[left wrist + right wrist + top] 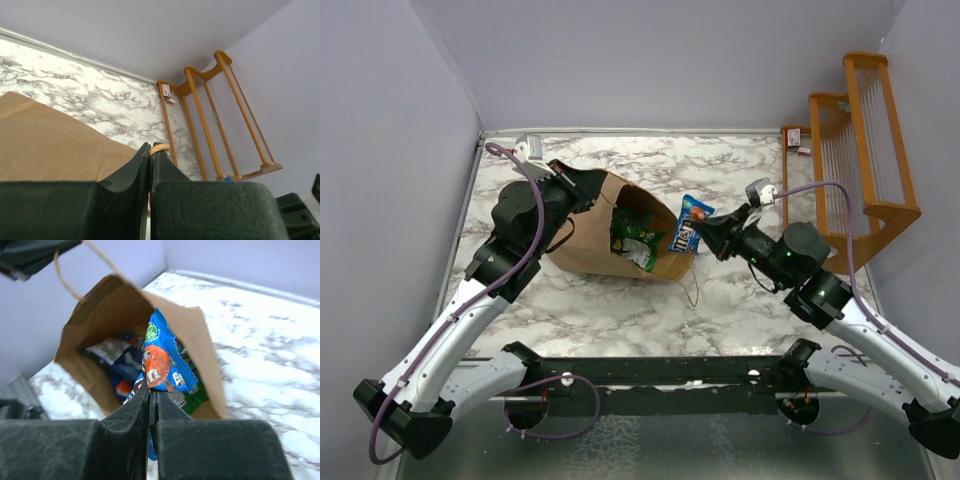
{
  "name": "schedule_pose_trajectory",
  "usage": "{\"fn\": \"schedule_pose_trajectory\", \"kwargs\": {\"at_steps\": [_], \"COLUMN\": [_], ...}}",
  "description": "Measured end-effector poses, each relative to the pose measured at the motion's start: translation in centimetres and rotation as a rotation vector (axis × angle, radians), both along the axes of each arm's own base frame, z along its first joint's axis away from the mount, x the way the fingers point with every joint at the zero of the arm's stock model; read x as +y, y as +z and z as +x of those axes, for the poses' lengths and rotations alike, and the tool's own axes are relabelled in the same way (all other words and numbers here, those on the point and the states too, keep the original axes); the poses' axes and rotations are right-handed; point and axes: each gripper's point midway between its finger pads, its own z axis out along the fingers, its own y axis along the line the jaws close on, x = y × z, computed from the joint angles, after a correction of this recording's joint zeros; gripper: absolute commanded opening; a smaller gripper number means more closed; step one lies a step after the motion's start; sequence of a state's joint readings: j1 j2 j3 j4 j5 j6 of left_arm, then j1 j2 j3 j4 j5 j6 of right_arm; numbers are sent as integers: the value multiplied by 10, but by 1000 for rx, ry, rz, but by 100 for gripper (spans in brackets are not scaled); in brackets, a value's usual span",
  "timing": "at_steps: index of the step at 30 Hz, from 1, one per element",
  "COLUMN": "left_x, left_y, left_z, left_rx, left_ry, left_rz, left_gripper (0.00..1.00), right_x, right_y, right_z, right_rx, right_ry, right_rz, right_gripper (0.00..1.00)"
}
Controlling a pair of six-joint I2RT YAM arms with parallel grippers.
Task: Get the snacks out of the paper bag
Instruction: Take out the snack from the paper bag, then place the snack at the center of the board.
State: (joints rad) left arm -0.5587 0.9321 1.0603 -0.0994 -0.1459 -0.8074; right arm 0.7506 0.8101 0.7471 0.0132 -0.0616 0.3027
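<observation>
The brown paper bag (582,243) lies on its side on the marble table, mouth toward the right. My left gripper (592,190) is shut on the bag's twisted paper handle (160,148), beside the brown wall of the bag (50,145). Just outside the bag mouth, my right gripper (705,232) is shut on a blue snack packet (688,224), held upright above its jaws (161,360). More snacks, green and white (636,236) and dark blue (117,362), remain inside the bag (115,305).
An orange wooden rack (855,150) stands at the table's right rear corner, also in the left wrist view (220,115). Purple walls enclose the table on three sides. A loose bag handle (692,285) trails on the marble in front of the bag.
</observation>
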Motion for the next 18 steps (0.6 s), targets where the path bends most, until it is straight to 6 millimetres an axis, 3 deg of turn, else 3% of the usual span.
{"fn": "schedule_pose_trajectory", "kwargs": {"at_steps": [6, 9, 13, 18], "left_x": [2, 2, 1, -2], "left_y": [-1, 11, 26, 22], "left_z": [-1, -1, 0, 1], "left_rx": [-1, -19, -45, -37], "left_ry": [1, -4, -10, -23], "left_rz": [36, 52, 67, 92], "left_gripper": [0, 0, 0, 0], "right_x": [-38, -57, -67, -65], "right_y": [31, 36, 27, -3], "right_z": [32, 50, 74, 107], "right_rx": [-58, -51, -3, 73], "right_ry": [-272, -425, -570, -661], "right_rz": [-5, -11, -63, -151], "right_gripper": [3, 3, 3, 2]}}
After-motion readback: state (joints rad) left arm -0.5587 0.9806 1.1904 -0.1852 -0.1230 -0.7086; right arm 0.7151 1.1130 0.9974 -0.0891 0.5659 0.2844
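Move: The right hand already holds the blue M&M's bag about 30 cm above the table. Clear marble for it lies some 18 cm ahead, 8 cm to the right and 29 cm below. The tipped paper bag's middle is about 22 cm left, 10 cm ahead and 17 cm below; the green snacks inside are roughly 16 cm left, 11 cm ahead and 20 cm below. From the left hand, the M&M's bag is about 22 cm right, 4 cm back and 12 cm lower. Keeping the M&M's bag pinched by its edge, the right hand swings it away from the paper bag's mouth over open table, roughly 11 cm forward and 6 to 7 cm right. It arcs up some 3.5 cm, then sinks back to its starting height, turning clockwise nearly 40 degrees. The shut left fingers keep the paper bag's handle, lifting about 2 cm. ##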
